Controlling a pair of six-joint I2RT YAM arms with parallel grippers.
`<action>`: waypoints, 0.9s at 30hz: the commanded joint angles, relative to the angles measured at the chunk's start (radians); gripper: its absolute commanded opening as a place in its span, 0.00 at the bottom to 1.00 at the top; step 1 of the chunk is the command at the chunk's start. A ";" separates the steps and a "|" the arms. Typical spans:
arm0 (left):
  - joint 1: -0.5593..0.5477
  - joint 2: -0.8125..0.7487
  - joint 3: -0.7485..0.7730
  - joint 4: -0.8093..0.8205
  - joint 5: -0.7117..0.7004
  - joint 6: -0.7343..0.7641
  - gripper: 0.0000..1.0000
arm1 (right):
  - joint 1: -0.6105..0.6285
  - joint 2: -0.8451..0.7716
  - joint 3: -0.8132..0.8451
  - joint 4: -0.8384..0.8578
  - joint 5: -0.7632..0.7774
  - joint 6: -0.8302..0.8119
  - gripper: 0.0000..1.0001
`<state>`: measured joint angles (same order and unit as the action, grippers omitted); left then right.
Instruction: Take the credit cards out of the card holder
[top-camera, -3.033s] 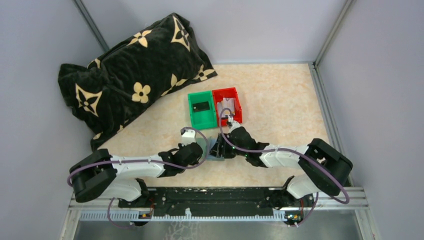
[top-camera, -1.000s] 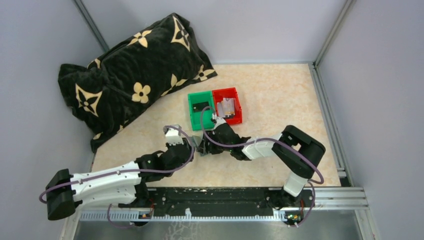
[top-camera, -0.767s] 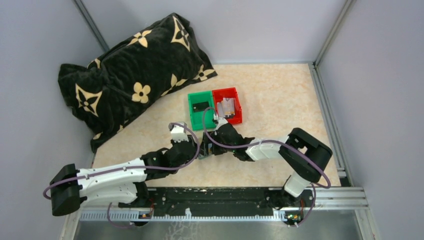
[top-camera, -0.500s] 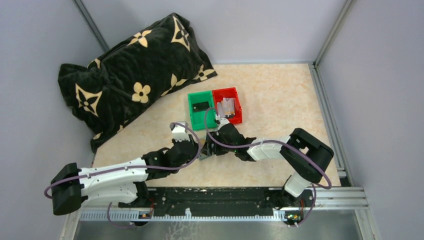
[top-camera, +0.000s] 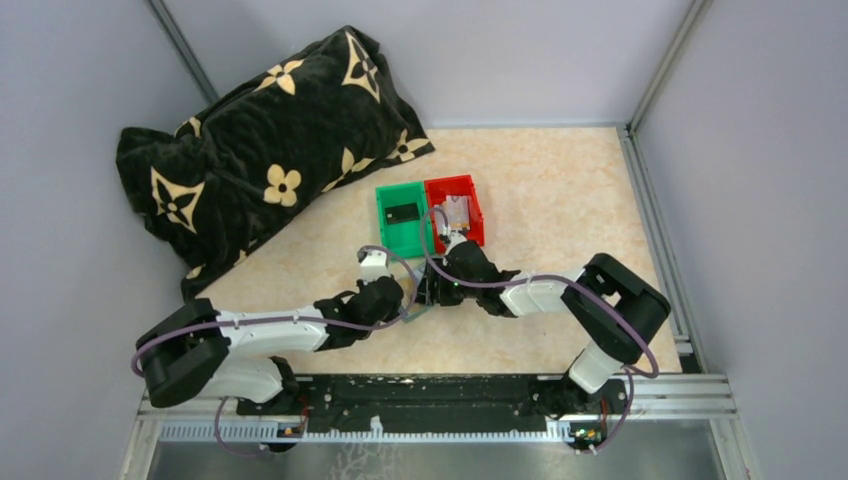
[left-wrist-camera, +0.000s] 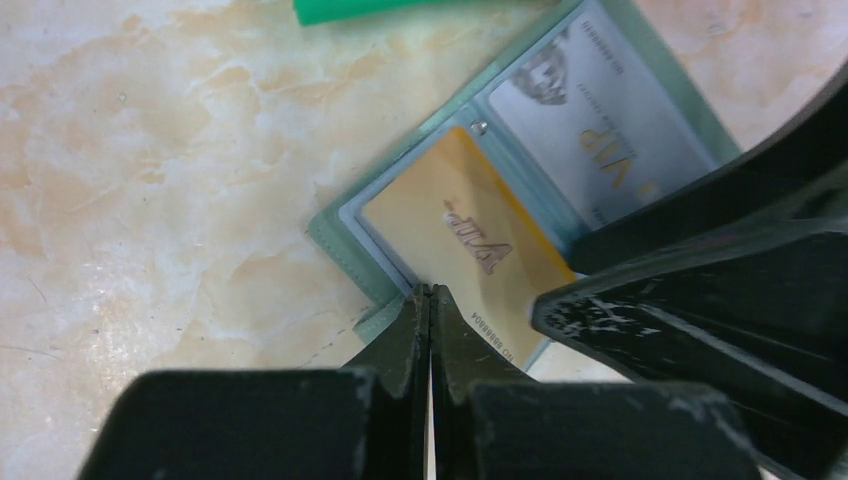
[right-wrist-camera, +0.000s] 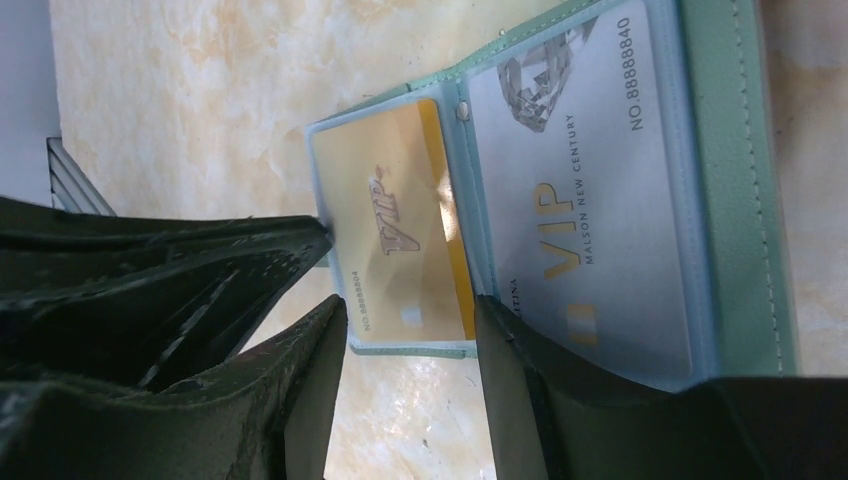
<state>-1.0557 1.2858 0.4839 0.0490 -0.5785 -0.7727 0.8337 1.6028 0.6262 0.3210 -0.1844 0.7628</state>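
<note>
The card holder (left-wrist-camera: 345, 245), a sage green wallet, lies open and flat on the table between my two grippers; only a sliver (top-camera: 417, 311) shows in the top view. A gold card (left-wrist-camera: 470, 245) and a silver VIP card (left-wrist-camera: 600, 120) sit in its clear sleeves, and both also show in the right wrist view (right-wrist-camera: 400, 240) (right-wrist-camera: 580, 200). My left gripper (left-wrist-camera: 430, 292) is shut, its tips against the near edge of the gold card's sleeve. My right gripper (right-wrist-camera: 410, 345) is open, straddling the gold card's end, with one finger (right-wrist-camera: 520, 390) over the silver card's page.
A green bin (top-camera: 383, 222) holding a black card (top-camera: 403, 213) and a red bin (top-camera: 476, 215) holding a light card (top-camera: 457, 212) stand just behind the wallet. A black flowered pillow (top-camera: 260, 160) lies at the back left. The green bin's edge (left-wrist-camera: 400, 8) is close ahead.
Both grippers and the wallet have shifted right, back toward the middle of the table, after a swing to the left. The wallet, held up earlier, now lies flat.
</note>
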 joint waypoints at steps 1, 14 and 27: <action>0.021 0.047 -0.032 0.107 0.064 -0.008 0.00 | -0.014 -0.008 -0.014 0.039 -0.049 0.006 0.51; 0.175 0.184 -0.110 0.259 0.227 0.071 0.00 | -0.061 0.040 -0.055 0.183 -0.168 0.026 0.52; 0.175 0.240 -0.060 0.210 0.308 0.062 0.00 | -0.118 0.130 -0.095 0.466 -0.289 0.147 0.51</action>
<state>-0.8696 1.4830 0.4541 0.3969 -0.3847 -0.7094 0.7284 1.7222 0.5377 0.6708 -0.4603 0.8703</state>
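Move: The gold card's page of the open card holder lies about 3 cm ahead, 2 cm right and 2 cm below the shut left fingertips. From the half-open right hand it is some 2 cm ahead, 3 cm left and 1 cm lower. The white card is about 4 cm farther out than the gold card and 4 cm to its right. From the left hand, the green box's middle stands some 16 cm ahead, 1 cm right. The left hand's shut fingertips come down about 2 cm onto the outer left end of the card holder, then, staying low, push along it forward towards the green box for some 4.5 cm, ending against the left edge of the gold card's page. The right hand stays in place at the page's near inner corner, fingers still half open, while its wrist rolls about 15 degrees, left side rising. ##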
